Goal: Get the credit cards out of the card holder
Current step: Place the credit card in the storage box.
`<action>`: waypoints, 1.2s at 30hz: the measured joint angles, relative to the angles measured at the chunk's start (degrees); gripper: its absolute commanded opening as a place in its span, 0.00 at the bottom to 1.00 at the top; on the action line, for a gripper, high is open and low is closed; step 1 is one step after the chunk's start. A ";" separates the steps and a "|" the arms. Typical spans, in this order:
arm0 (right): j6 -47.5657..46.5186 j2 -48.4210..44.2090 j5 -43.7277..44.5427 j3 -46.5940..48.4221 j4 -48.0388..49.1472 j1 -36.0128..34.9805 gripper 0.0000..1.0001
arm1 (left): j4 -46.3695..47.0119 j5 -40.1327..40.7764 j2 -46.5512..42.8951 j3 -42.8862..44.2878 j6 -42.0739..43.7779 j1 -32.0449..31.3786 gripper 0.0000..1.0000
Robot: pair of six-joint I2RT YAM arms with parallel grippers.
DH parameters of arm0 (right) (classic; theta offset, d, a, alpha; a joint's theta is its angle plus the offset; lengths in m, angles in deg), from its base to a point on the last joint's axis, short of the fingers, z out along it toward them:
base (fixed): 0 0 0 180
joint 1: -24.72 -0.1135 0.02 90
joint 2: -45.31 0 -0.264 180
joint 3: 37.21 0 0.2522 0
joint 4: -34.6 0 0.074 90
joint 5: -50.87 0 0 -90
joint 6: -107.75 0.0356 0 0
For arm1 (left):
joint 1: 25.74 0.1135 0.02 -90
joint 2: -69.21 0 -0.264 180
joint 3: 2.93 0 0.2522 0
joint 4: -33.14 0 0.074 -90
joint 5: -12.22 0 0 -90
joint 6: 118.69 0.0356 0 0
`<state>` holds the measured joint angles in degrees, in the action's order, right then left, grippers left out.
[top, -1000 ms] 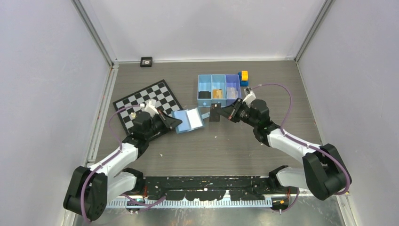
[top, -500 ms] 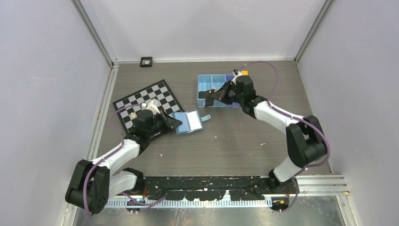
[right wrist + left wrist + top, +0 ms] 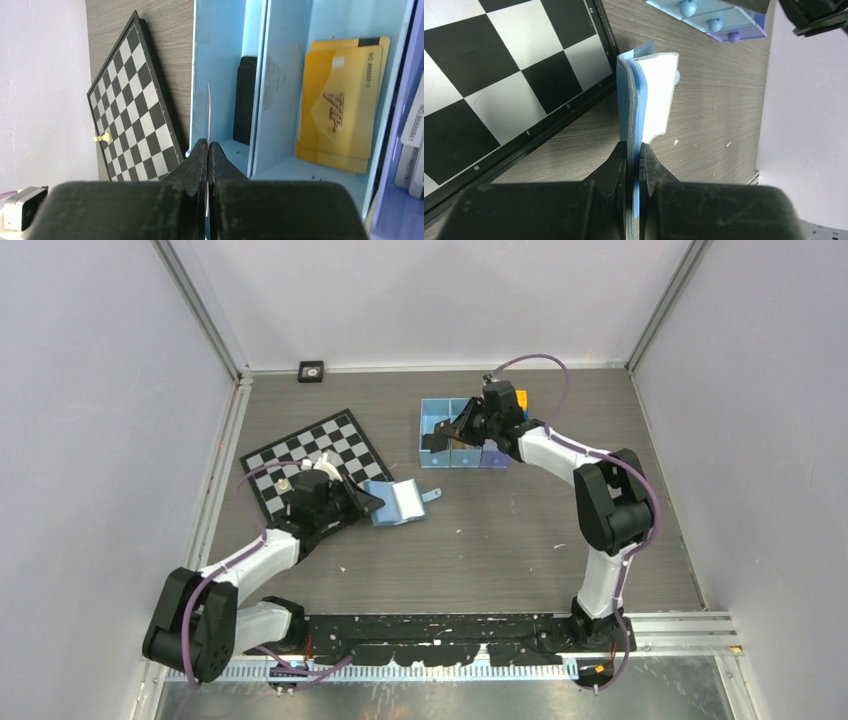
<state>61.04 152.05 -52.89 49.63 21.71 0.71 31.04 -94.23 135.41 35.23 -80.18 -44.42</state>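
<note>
The blue card holder (image 3: 398, 504) is held open above the table beside the chessboard, showing a pale inner pocket (image 3: 658, 95). My left gripper (image 3: 372, 502) is shut on its near edge (image 3: 634, 150). A thin dark credit card (image 3: 437, 443) is pinched in my shut right gripper (image 3: 452, 436). It hangs over the left compartment of the blue tray (image 3: 432, 406). In the right wrist view this card (image 3: 208, 112) shows edge-on above the fingertips of the gripper (image 3: 207, 146). Gold cards (image 3: 340, 115) lie in the middle compartment, and a black card (image 3: 245, 105) stands in the left one.
A chessboard (image 3: 315, 455) lies at the left under my left arm, with a small pale pawn (image 3: 103, 137) on it. Pale cards (image 3: 412, 145) fill the tray's purple right compartment. Yellow and blue blocks (image 3: 519, 403) sit to the right of the tray. A small black object (image 3: 311, 370) rests by the back wall.
My right arm has carried the dark card from the table's middle back and left to above the tray. The left gripper has kept its hold on the card holder.
</note>
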 measured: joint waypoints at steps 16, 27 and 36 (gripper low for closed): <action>0.37 11.74 0.52 10.36 -2.67 0.20 0.01 | -7.21 2.56 3.65 4.72 2.86 0.00 0.00; 0.31 12.31 0.04 11.67 -2.86 0.15 0.32 | -9.99 3.41 5.16 6.36 4.24 -0.66 0.00; -1.20 4.37 4.52 8.09 -6.62 0.13 0.39 | -16.76 7.37 6.47 11.69 7.74 -3.61 0.06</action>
<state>59.84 156.42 -48.37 57.71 15.08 0.84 14.27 -86.86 141.88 46.93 -72.44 -48.02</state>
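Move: The right hand holds the dark credit card out ahead of its fingertips; the left compartment of the storage box lies about 5 cm to its left, 1 cm ahead and 9 cm below. The black cards in that compartment sit some 2 cm back and 5 cm left, the gold cards in the middle compartment about 2 cm back and 3 cm right, all 9 cm down. From the left hand, the left compartment is about 22 cm ahead and 16 cm right, 4 cm lower. The right hand carries the dark card down and forward, about 4 cm each way and slightly left, into the left compartment, pauses there, then opens its fingers to a bit over a third, lets the card go and draws up some 3 cm, a little right and back. The left hand keeps its pinch on the open card holder, sinking a centimetre or two and rolling its left side up by roughly 15 degrees. ##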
